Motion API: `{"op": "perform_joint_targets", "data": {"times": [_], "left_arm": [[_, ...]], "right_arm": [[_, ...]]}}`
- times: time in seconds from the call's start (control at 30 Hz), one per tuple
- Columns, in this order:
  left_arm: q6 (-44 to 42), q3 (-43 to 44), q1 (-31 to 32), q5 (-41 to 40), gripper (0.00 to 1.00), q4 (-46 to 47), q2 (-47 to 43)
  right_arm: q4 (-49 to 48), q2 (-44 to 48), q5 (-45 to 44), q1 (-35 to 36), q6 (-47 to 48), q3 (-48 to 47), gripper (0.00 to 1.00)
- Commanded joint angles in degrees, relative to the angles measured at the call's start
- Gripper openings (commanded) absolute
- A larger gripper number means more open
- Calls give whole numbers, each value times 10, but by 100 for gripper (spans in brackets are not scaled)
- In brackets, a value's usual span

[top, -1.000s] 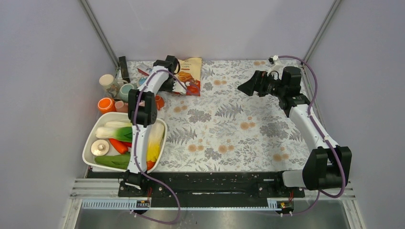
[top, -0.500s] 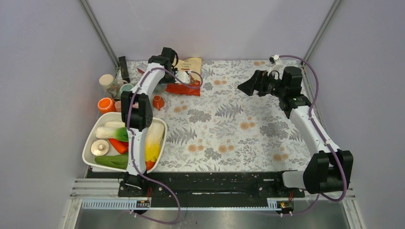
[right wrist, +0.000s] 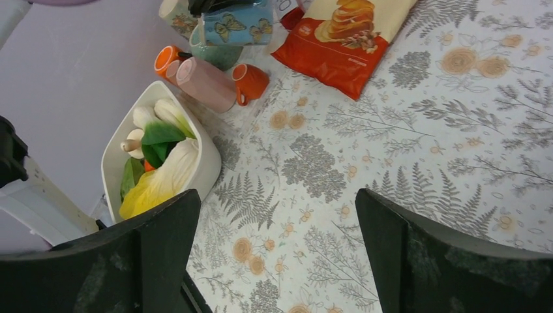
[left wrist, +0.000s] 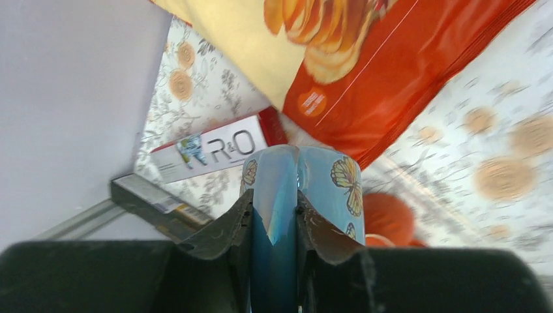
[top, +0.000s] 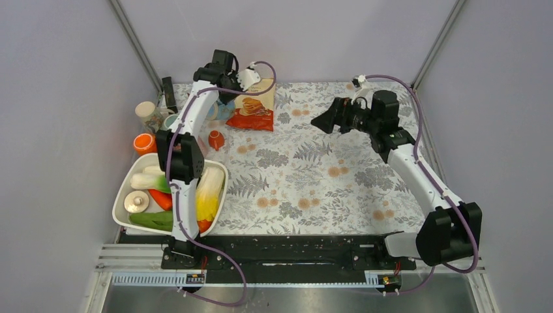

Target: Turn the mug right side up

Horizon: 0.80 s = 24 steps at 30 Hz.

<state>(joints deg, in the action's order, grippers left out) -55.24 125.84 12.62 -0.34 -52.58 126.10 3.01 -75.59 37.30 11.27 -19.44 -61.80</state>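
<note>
The mug (left wrist: 326,182) is light blue with yellow butterflies. My left gripper (left wrist: 274,202) is shut on its handle, one finger on each side. It hangs above the table's far left corner, just left of the chip bag (top: 254,107). In the right wrist view the mug (right wrist: 238,26) appears to lie on its side in the air, with the black left gripper (right wrist: 209,6) on it. From above, the mug (top: 220,109) shows only partly under the left gripper (top: 222,94). My right gripper (right wrist: 277,215) is open and holds nothing over the middle of the cloth (top: 323,122).
Below the mug stand a pink cup (right wrist: 205,83), a small orange cup (right wrist: 251,79), a teal cup (right wrist: 218,57) and an orange mug (top: 145,143). A toothpaste box (left wrist: 215,149) lies by the back wall. A white tub (top: 124,195) of vegetables sits front left.
The left arm has raised the mug off the table and drawn it back toward the far corner. The right arm has shifted a little to the left, still open.
</note>
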Motion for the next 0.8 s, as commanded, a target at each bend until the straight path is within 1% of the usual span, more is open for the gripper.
{"op": "perform_joint_targets", "data": {"times": [0.0, 0.07, 0.13, 0.27, 0.33, 0.47, 0.57, 0.7, 0.77], "left_arm": [[184, 41, 3, 112, 0, 33, -100], [233, 39, 4, 169, 0, 20, -107], [271, 29, 7, 207, 0, 11, -108], [353, 3, 10, 289, 0, 11, -110], [386, -1, 13, 335, 0, 12, -113], [422, -5, 24, 404, 0, 12, -124], [443, -13, 33, 437, 0, 19, -133], [476, -42, 41, 479, 0, 50, -146], [493, -43, 45, 499, 0, 57, -146]], "right_arm": [[-23, -26, -14, 52, -21, -46, 99], [-50, -52, -5, 75, -36, -57, 99], [-82, -81, 3, 90, -58, -66, 99], [-146, -144, 17, 104, -101, -76, 99], [-151, -173, 34, 107, -114, -92, 99], [-164, -213, 54, 116, -121, -113, 99], [-217, -242, 73, 120, -162, -112, 99], [-298, -278, 100, 126, -224, -116, 99], [-315, -293, 113, 129, -242, -126, 99]]}}
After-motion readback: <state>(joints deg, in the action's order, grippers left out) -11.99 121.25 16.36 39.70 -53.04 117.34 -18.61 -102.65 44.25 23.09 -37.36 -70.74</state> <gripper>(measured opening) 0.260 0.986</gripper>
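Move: My left hand has the blue mug by its handle, about 17 cm above the table. The open right gripper it heads for is about 33 cm to the right, 18 cm back and 10 cm higher. Beneath my left hand, the chips bag lies 8 cm ahead and 7 cm right, the small red mug 8 cm back and 6 cm left. From my right hand the blue mug is about 33 cm left, 17 cm ahead and 13 cm lower. I swing the mug, still pinched by its handle, about 15 cm to the right and 10 cm back, rising some 6 cm, while my left wrist rolls its right side up by over 50 degrees. My wide-open right hand comes about 13 cm left to meet it, then also sinks 5 cm, turning slightly counter-clockwise, until its fingertips are close beside the mug. ##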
